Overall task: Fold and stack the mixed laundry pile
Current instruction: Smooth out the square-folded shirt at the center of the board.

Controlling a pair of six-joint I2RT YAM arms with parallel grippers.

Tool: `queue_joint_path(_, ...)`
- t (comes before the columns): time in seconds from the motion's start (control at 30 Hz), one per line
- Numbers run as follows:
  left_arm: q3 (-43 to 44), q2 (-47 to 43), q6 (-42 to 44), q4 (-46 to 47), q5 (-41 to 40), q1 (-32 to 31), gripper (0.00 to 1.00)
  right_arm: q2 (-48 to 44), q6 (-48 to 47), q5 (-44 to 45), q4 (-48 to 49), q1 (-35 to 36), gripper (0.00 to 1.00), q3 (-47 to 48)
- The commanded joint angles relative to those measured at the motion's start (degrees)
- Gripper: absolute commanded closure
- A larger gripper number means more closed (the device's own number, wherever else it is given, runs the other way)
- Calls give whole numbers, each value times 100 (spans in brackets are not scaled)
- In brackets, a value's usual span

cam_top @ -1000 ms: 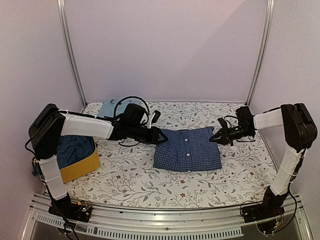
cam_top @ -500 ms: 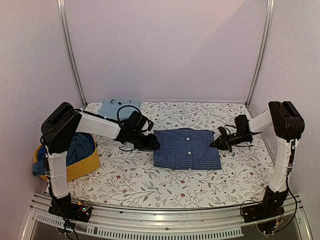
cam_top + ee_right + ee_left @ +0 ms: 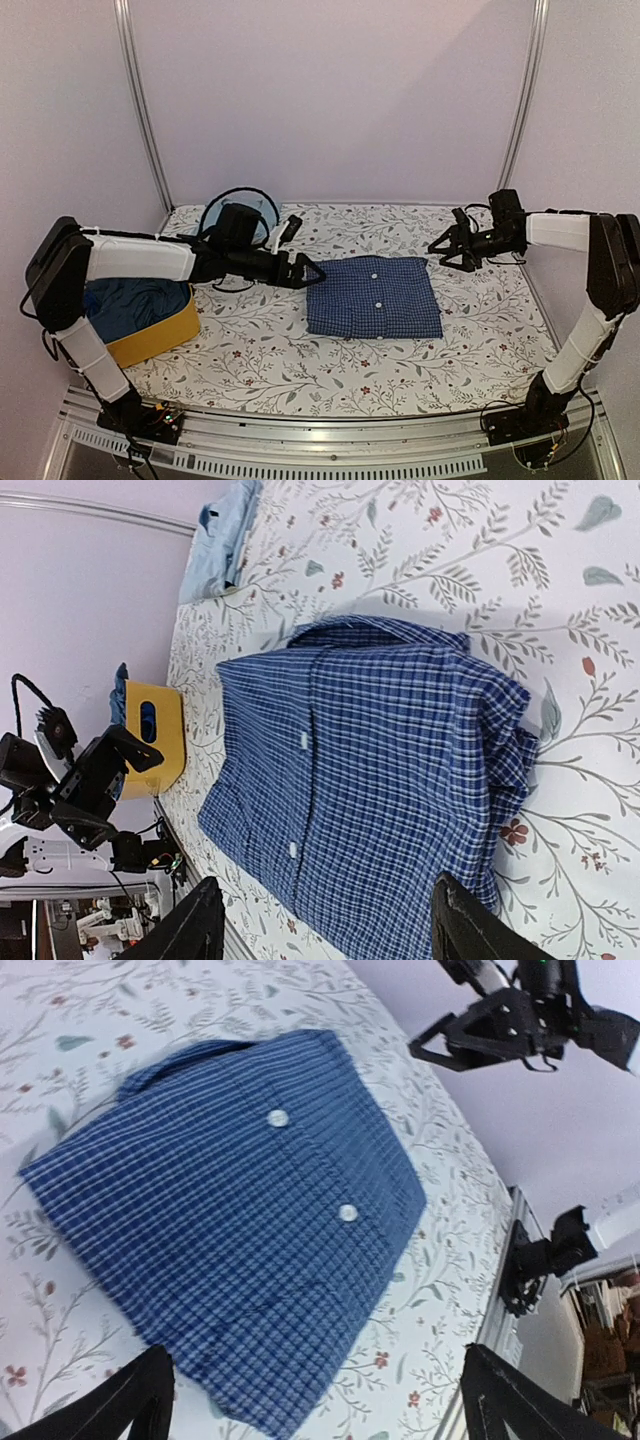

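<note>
A navy-and-white checked shirt (image 3: pixel 375 297) lies folded flat, buttons up, in the middle of the table; it also fills the left wrist view (image 3: pixel 230 1220) and the right wrist view (image 3: pixel 370 790). My left gripper (image 3: pixel 311 272) hovers open just off the shirt's left edge, nothing between its fingers (image 3: pixel 320 1412). Above the shirt's right back corner, my right gripper (image 3: pixel 441 254) also stands open and empty (image 3: pixel 330 930). A light blue T-shirt (image 3: pixel 212 216) lies at the back left, partly hidden by the left arm. Darker blue clothes (image 3: pixel 140 300) sit in the basket.
The yellow fabric basket (image 3: pixel 160 338) stands at the left edge of the floral table cover (image 3: pixel 260 350). Metal frame posts (image 3: pixel 145 110) rise at both back corners. The table's front rail (image 3: pixel 320 445) runs along the near edge.
Both grippers have opened, let go of the checked shirt's side edges and lifted off it. The shirt stays folded where it lay.
</note>
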Motion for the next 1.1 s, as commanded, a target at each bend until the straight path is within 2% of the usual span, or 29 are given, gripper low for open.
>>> queue_joint_path(0.0,-201,51,190,521,1618,-602,0,-549,11,-493,95,323,31,-458)
queue_joint_path(0.13,-245,568,-189,1332,2214,-772,0,-535,775,-1252,1319,711,31,-1075)
queue_joint_path(0.33,362,1632,-572,1725,2344,-654,0,292,1260,-1399,2348,1059,32,-1419)
queue_joint_path(0.47,326,2170,-827,1692,1669,-305,0,1159,919,-1083,2175,934,33,-1315)
queue_joint_path(0.6,8,2176,-785,1361,1129,-4,0,1634,644,-899,1763,874,33,-1253)
queue_joint_path(0.7,-144,1378,-68,855,291,-5,0,1161,549,-883,1555,871,33,-1261)
queue_joint_path(0.8,-54,532,579,474,-549,-151,0,27,620,-622,1360,722,28,-1249)
queue_joint_path(0.87,28,172,696,529,-758,-165,0,-557,683,-425,1178,491,23,-1250)
queue_joint_path(0.97,394,188,914,613,-566,-236,0,-1180,662,11,839,195,12,-1289)
queue_joint_path(1.0,735,378,1176,351,-498,-358,0,-1358,664,146,780,122,7,-1325)
queue_joint_path(1.07,1425,832,1960,-236,-847,-822,0,-1610,677,300,673,17,1,-1418)
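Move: The square-folded shirt's middle lies some 13 cm to the left gripper's right, about 1 cm back and 11 cm below. For the right gripper the same middle is roughly 13 cm to its left, 4 cm back and 11 cm down. The folded light-blue shirt is about 20 cm ahead of the left gripper and 15 cm to its left; the yellow bin stands some 33 cm to its left and 9 cm back. Sweep both open grippers back and inward, the left about 9 cm back, and dip each some 8 cm towards its side of the folded shirt's near half, tipping the fingers down. Then lift both about 11 cm, easing the left forward and the right outward and somewhat forward. Keep the left wide open; open the right wider as it rises. ##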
